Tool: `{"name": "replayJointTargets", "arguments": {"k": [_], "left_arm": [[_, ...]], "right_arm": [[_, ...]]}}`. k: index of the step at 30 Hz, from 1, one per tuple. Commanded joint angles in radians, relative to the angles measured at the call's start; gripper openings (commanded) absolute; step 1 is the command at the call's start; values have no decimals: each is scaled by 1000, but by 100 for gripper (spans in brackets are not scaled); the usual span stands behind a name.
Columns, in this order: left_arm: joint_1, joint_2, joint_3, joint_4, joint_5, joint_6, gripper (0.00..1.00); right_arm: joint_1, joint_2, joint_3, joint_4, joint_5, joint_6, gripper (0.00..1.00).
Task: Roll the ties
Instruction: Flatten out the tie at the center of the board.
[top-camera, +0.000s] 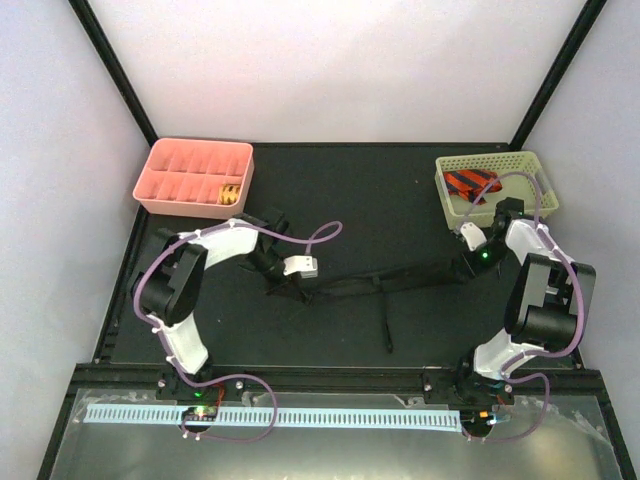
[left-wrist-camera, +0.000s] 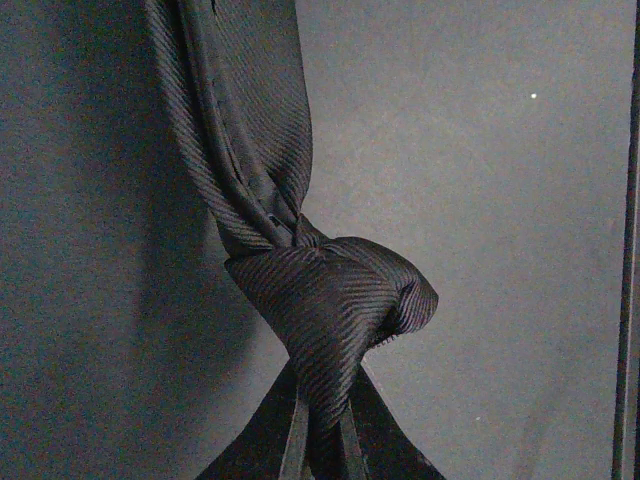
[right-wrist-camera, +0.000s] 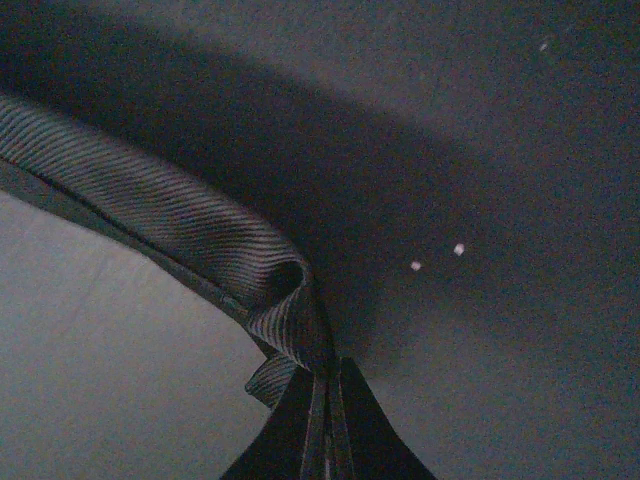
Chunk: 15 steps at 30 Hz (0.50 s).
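A plain black tie (top-camera: 385, 281) stretches as a long strip across the dark table between both grippers. My left gripper (top-camera: 273, 277) is shut on its left end; in the left wrist view the cloth (left-wrist-camera: 330, 300) bunches into a folded lump just past the gripper (left-wrist-camera: 322, 440). My right gripper (top-camera: 470, 263) is shut on the other end, where the strip (right-wrist-camera: 180, 225) folds into the gripper (right-wrist-camera: 325, 420). A red-and-black striped tie (top-camera: 470, 183) lies in the yellow-green basket (top-camera: 530, 165). A yellow-orange patterned tie (top-camera: 231, 194) sits coiled in the pink tray (top-camera: 160, 160).
The pink tray with its several compartments stands at the back left, the basket at the back right. A short dark strip (top-camera: 388, 335) lies on the table in front of the black tie. Purple cables (top-camera: 325, 235) loop from both arms.
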Motion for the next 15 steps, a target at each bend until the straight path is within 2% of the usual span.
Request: {"name": "replayJointTargets", "arguments": {"k": [1, 2, 5, 7, 9, 11, 13, 15], "left_arm": [[13, 41, 23, 21, 0, 19, 2], [14, 48, 24, 37, -10, 5, 2], [14, 72, 33, 57, -22, -31, 3], [15, 77, 38, 62, -38, -57, 12], [20, 80, 49, 55, -61, -80, 21], [44, 72, 62, 26, -34, -81, 35], [80, 44, 64, 16, 13, -90, 50], [114, -1, 53, 27, 40, -101, 54]], "right_arm": [[6, -6, -10, 126, 46, 47, 12], [6, -2, -8, 130, 55, 50, 17], [4, -21, -6, 126, 84, 55, 43], [4, -60, -2, 103, 88, 44, 57], [5, -118, 7, 57, 63, 13, 67], [10, -196, 4, -1, 4, -51, 73], [38, -302, -22, -64, -68, -111, 74], [107, -385, -76, -112, -107, -158, 74]]}}
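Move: My left hand pinches one end of the black tie, with the board roughly 3 cm below; my right holds the other end barely 1 cm above it. The tie's middle is about 17 cm right and 2 cm ahead of my left hand, 18 cm left and 3 cm back of my right. Its loose narrow end lies some 15 cm nearer me than that middle. The green basket stands about 19 cm ahead and 7 cm right of my right hand. I open my right fingers while easing that hand a couple of centimetres forward and right, let go of the tie and lift about 6 cm clear. Meanwhile I lower my left hand some 2 cm to lay its end on the board, then open those fingers about halfway to release it, drifting about 2 cm forward. ##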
